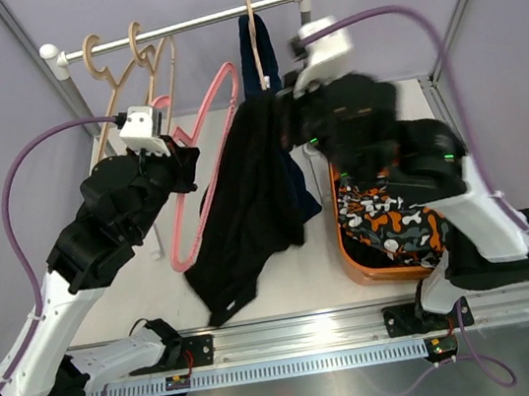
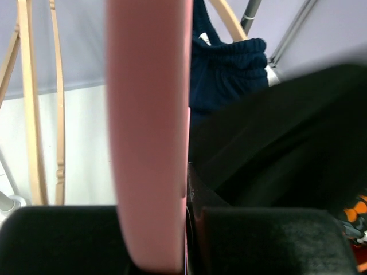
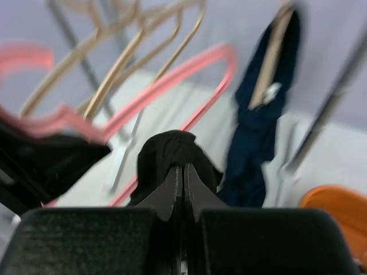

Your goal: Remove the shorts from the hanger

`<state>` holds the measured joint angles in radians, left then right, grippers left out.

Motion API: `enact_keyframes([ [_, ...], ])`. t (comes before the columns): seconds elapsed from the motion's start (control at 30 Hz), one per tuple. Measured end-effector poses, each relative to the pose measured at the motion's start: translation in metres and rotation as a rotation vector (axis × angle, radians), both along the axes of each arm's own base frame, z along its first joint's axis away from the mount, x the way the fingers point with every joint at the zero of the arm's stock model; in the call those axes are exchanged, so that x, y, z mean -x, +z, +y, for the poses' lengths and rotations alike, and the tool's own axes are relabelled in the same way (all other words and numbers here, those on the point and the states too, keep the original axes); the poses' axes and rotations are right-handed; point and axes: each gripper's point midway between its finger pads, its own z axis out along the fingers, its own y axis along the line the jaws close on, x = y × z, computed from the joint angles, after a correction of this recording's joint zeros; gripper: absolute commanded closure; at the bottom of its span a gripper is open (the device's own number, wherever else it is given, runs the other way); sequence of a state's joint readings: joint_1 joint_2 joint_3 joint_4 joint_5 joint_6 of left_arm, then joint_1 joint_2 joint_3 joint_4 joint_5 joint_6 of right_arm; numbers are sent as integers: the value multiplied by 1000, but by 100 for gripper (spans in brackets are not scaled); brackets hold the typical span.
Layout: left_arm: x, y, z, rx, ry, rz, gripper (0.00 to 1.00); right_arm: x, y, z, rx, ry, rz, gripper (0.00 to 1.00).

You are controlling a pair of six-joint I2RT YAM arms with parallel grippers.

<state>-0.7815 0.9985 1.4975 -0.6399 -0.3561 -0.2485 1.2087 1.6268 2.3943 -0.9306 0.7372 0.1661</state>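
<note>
My left gripper (image 1: 182, 160) is shut on a pink hanger (image 2: 149, 143), held off the rail and tilted. My right gripper (image 3: 183, 172) is shut on a bunched fold of black shorts (image 3: 172, 149) next to the hanger's upper end. The cloth hangs down from it as a long limp drape (image 1: 247, 211) towards the table's front. It covers part of the pink hanger's right side, so I cannot tell whether the shorts still rest on it. Dark navy shorts (image 1: 261, 54) hang on a wooden hanger on the rail, just behind my right gripper (image 1: 283, 106).
A white rail (image 1: 179, 28) on two posts crosses the back and carries bare wooden hangers (image 1: 130, 64) at its left. An orange basket (image 1: 353, 259) at the right, under my right arm, holds orange, black and white patterned shorts (image 1: 388, 224).
</note>
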Motion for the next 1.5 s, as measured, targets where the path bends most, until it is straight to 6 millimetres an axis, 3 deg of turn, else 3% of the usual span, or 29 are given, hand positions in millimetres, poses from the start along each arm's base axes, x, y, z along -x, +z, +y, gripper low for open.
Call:
enact_keyframes([
  [0.03, -2, -2, -1, -3, 7, 6, 100, 0, 21, -18, -29, -35, -47, 100],
  [0.13, -5, -3, 1, -2, 27, 10, 100, 5, 96, -98, -128, -193, -234, 100],
  [0.23, -5, 1, 3, 4, 40, 3, 100, 18, 149, -175, -228, -337, -370, 100],
  [0.33, -6, 5, 3, 11, 43, -4, 100, 35, 185, -241, -345, -456, -440, 100],
  [0.4, -7, 4, 2, 9, 43, -2, 100, 43, 196, -271, -402, -513, -461, 100],
  [0.47, -9, 2, 1, 4, 43, 2, 100, 46, 197, -283, -418, -549, -463, 100],
  [0.53, -11, 0, -1, -2, 43, 8, 100, 43, 191, -281, -398, -566, -455, 100],
  [0.77, -15, -5, -5, -15, 44, 22, 100, 16, 147, -229, -183, -577, -407, 100],
  [0.87, -15, -6, -5, -15, 44, 22, 100, -3, 116, -216, -101, -590, -361, 100],
  [0.97, -15, -6, -5, -18, 45, 25, 100, -28, 75, -227, -59, -646, -281, 100],
  [1.07, -15, -6, -4, -26, 51, 31, 100, -46, 11, -241, -41, -683, -160, 100],
  [1.17, -17, -1, -1, -36, 71, 35, 100, -60, -84, -242, -67, -675, 14, 100],
  [1.23, -20, 3, 0, -42, 87, 37, 100, -60, -163, -235, -79, -653, 157, 100],
  [1.33, -26, 11, 0, -53, 112, 39, 100, -42, -304, -215, -65, -600, 442, 100],
  [1.4, -31, 14, -2, -60, 122, 43, 100, -20, -379, -208, -73, -590, 606, 100],
  [1.47, -35, 14, -6, -72, 127, 52, 100, 1, -420, -208, -102, -599, 707, 100],
  [1.5, -38, 13, -8, -77, 130, 56, 100, 6, -427, -206, -131, -600, 729, 100],
])
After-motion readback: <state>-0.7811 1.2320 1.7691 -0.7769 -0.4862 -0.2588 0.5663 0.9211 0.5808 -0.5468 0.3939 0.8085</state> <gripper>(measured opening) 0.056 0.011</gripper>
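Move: The right hand has the black shorts pinched at the waist, already off the pink hanger. The orange basket they go to lies about 24 cm to its right, level front to back, and some 46 cm below, with the camo shorts in its near half. The navy shorts hang about 14 cm straight ahead and 12 cm lower; the pink hanger is 11 cm left, level front to back, 8 cm lower. From the left hand the basket is roughly 34 cm right, 2 cm back and 38 cm below. Up and to the right the right hand whips the black shorts away from the pink hanger, about 28 cm sideways and 20 up, turning clockwise; it swings forward while starting to sink, then plunges some 60 cm into the orange basket, drawing back a little and tipping steeply down, fingers staying shut. The left hand keeps the pink hanger and eases about 4 cm forward towards the rail. ##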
